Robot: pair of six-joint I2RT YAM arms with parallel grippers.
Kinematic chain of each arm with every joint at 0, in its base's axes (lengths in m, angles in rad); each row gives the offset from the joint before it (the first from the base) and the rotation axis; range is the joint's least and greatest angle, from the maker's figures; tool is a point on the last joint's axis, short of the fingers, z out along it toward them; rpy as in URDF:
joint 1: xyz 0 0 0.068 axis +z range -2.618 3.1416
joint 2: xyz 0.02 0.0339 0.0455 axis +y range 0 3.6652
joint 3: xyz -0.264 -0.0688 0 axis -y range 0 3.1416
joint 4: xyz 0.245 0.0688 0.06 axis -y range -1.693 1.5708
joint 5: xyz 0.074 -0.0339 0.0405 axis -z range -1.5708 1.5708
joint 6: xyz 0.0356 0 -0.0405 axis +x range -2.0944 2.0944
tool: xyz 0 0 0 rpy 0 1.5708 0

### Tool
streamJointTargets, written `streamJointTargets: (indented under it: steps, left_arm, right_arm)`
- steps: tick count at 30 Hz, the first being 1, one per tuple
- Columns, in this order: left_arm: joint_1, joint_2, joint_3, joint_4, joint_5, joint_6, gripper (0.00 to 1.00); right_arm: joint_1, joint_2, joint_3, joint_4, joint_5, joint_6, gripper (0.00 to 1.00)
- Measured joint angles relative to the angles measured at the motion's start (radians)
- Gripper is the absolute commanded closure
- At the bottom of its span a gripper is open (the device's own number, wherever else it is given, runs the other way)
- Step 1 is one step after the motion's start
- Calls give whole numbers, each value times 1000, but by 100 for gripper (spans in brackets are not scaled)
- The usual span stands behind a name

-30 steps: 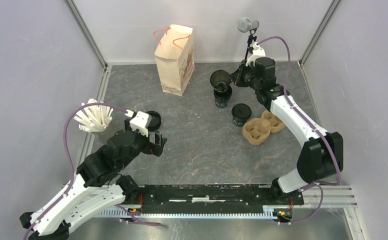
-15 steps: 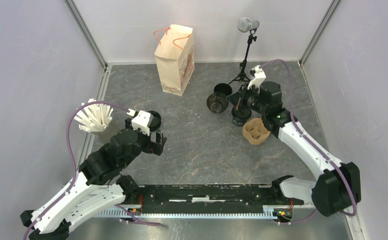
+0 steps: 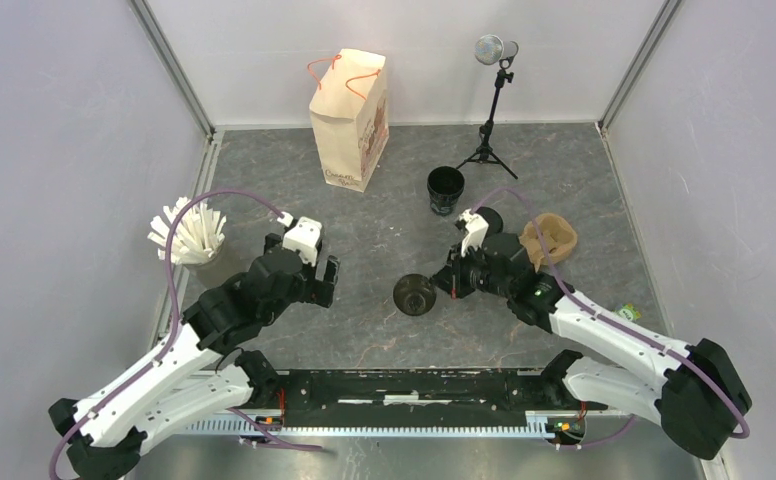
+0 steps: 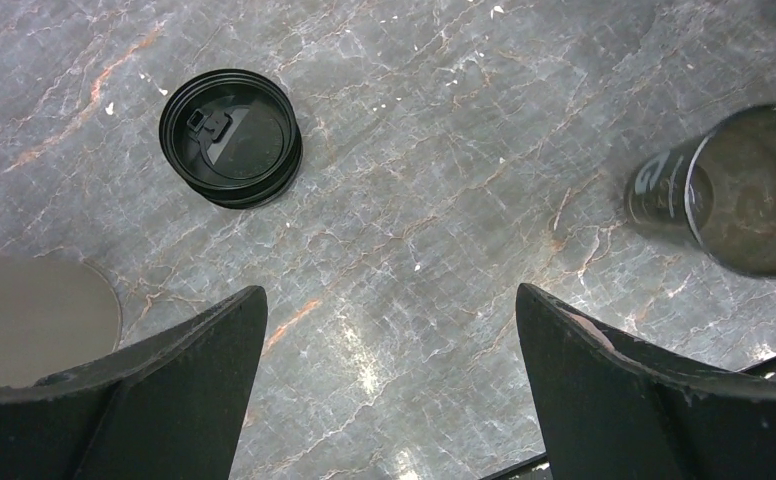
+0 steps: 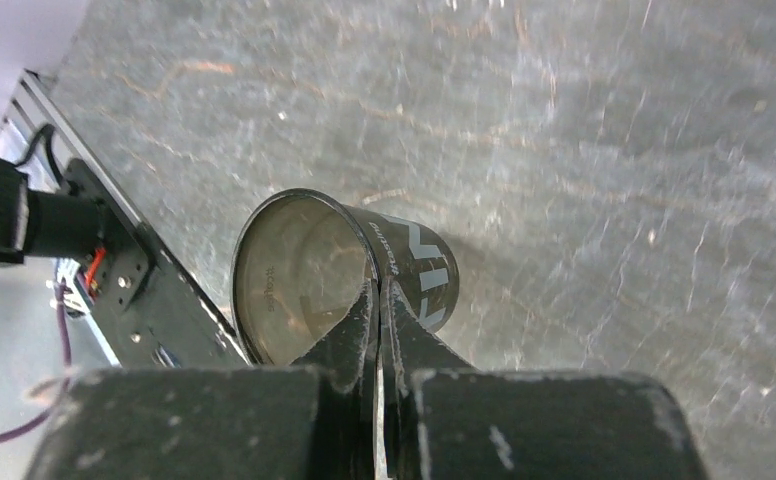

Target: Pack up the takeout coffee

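Observation:
My right gripper (image 3: 446,284) is shut on the rim of an open, lidless black coffee cup (image 3: 414,295), one finger inside and one outside (image 5: 376,285). The cup (image 5: 344,280) hangs tilted just above the table's middle front. A second open black cup (image 3: 445,190) stands upright further back. A third dark cup (image 3: 488,219) shows partly behind the right arm. A loose black lid (image 4: 229,137) lies flat on the table ahead of my left gripper (image 4: 389,295), which is open and empty. From the left wrist, the held cup (image 4: 734,190) is off to the right.
A beige paper bag with orange handles (image 3: 349,120) stands at the back. The brown pulp carrier (image 3: 550,240) lies flat, partly hidden by the right arm. A holder of white stirrers (image 3: 186,236) is at the left. A small tripod (image 3: 491,100) stands back right.
The right arm has carried the open cup from the back right to the middle front. The carrier has not moved. The left gripper has moved slightly right, covering the lid from above.

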Motion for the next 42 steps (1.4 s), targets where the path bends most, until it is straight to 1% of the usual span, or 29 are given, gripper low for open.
streamJointTargets:
  steps: [6,7,8,9,12,17,21,24,26,28,29,30,33,36,40,42]
  left_arm:
    - [0,11,0,-2,-1,0,0]
    - [0,12,0,-2,-1,0,0]
    - [0,17,0,-2,-1,0,0]
    - [0,22,0,-2,-1,0,0]
    - [0,52,1,-1,-1,0,0]
    - [11,158,29,-3,-15,0,1]
    - [49,283,97,-3,-35,1,9]
    - [121,390,161,3,-22,7,15]
    - [191,483,215,4,10,18,22]
    - [248,583,268,9,39,26,27]
    - [266,624,286,15,54,31,29]
    - [288,675,310,19,67,40,31]
    - [322,779,354,27,100,48,34]
    - [354,872,400,35,130,67,42]
    - [402,974,449,54,159,90,50]
    - [423,1009,459,58,166,98,57]
  right_arm:
    - [24,0,-65,-11,11,18,100]
    - [26,0,-67,-11,13,20,97]
    - [26,0,-68,-11,17,21,90]
    - [26,1,-68,-11,19,20,86]
    - [26,10,-67,-13,26,19,79]
    - [26,15,-50,-53,50,-2,61]
    - [26,-26,-16,-103,95,-34,46]
    - [26,-107,-9,-119,127,-60,34]
    - [26,-169,-9,-126,142,-76,19]
    - [26,-230,-9,-129,159,-92,7]
    - [26,-261,-9,-130,168,-103,4]
    - [26,-291,-9,-131,180,-113,2]
    - [26,-356,-9,-142,213,-138,2]
    - [26,-399,-10,-147,236,-153,2]
    - [26,-420,-10,-156,254,-169,2]
    - [26,-420,-10,-161,257,-176,2]
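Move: My left hand is empty and open; the black lids lie about 15 cm ahead, 6 cm to its left and 17 cm below, with the straw holder some 9 cm ahead and 24 cm left. My right hand pinches the empty cup; its set-down spot is about 2 cm back, 3 cm left and 14 cm below the fingers. The lidded cup stands roughly 14 cm ahead and 10 cm right, the cup stack 23 cm ahead and 3 cm right. I lower the held cup about 4 cm onto the table with my right hand, open the fingers wide to let go of its rim, then lift some 11 cm and draw off to the right, fingers tipping up. Meanwhile my left hand sweeps about 16 cm forward and down towards the lids, wrist tipping down some 30 degrees, fingers closing to about half open, still above them. ##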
